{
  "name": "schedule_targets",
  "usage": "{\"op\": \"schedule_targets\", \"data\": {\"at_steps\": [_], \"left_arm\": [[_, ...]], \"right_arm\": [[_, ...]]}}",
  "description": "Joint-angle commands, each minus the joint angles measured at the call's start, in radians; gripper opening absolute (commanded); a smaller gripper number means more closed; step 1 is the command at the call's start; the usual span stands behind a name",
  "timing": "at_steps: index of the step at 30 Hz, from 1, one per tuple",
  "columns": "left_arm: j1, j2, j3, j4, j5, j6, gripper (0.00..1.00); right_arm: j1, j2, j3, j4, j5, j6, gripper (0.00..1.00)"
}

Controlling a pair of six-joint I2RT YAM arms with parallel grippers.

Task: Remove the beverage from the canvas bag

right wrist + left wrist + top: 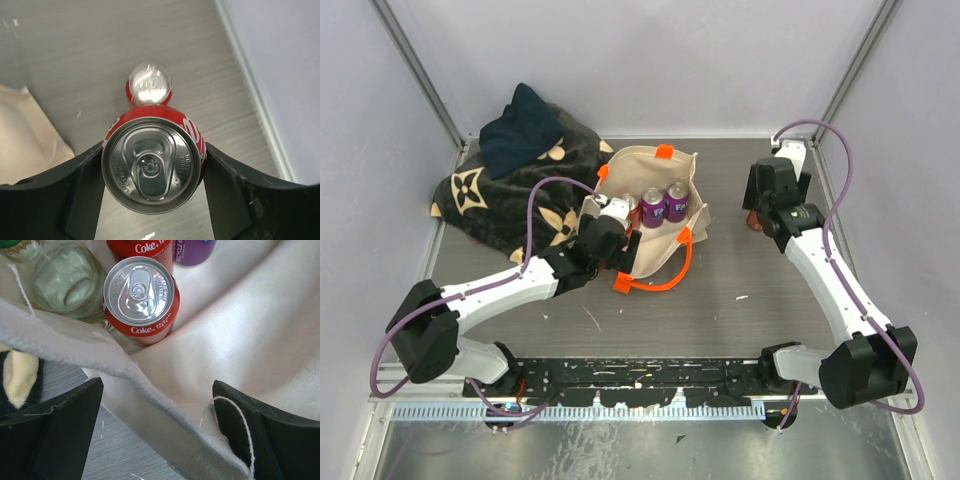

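The cream canvas bag [632,160] with orange handles [665,272] lies open mid-table. Inside it are two purple cans [665,204], a red Coke can [140,295], a second Coke can [142,247] and a clear glass bottle [65,280]. My left gripper [157,425] is open and straddles the bag's near rim [125,370]: one finger outside, the other inside against the canvas. At the right back of the table my right gripper [152,185] is shut on an upright Coke can [152,167], both fingers touching its sides. Another red can [149,89] stands on the table just beyond it.
A dark patterned blanket [495,195] with a dark blue cloth [520,135] on it lies at the back left, touching the bag. The enclosure's right wall [280,60] runs close to the right gripper. A corner of the bag [25,140] shows left of the held can.
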Motion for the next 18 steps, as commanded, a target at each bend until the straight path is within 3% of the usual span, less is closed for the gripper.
{"op": "schedule_targets", "data": {"at_steps": [1,13,18], "left_arm": [[0.000,0.013,0.028,-0.027,-0.010,0.024,0.98],[-0.001,0.006,0.017,-0.037,-0.004,0.024,0.98],[0.001,0.005,0.022,-0.038,-0.002,0.023,0.98]], "right_arm": [[-0.029,-0.077,-0.051,0.059,-0.074,0.111,0.00],[-0.061,-0.098,-0.344,0.256,-0.176,0.222,0.00],[-0.083,-0.036,-0.362,0.266,-0.206,0.235,0.00]]}}
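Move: The right hand already holds a Coke can, and the bare table spot it is taking it to lies about 6 cm back, 1 cm to its left and some 24 cm below. The standing Coke can is roughly 7 cm ahead, 4 cm to the right and 19 cm below; the canvas bag's middle is about 5 cm ahead, 28 cm left and 17 cm below. From the left hand that spot is some 41 cm to the right, 2 cm back and 13 cm below. The right hand keeps its grip on the Coke can and sinks quickly by some 14 cm towards the bare table on the near side of the standing Coke can, drawing back about 5 cm on the way so that the two cans come well clear of each other. As it goes down the wrist tips the fingers about 10 degrees further downward and rolls its left side up by a similar amount, while the fingers stay closed around the can. ##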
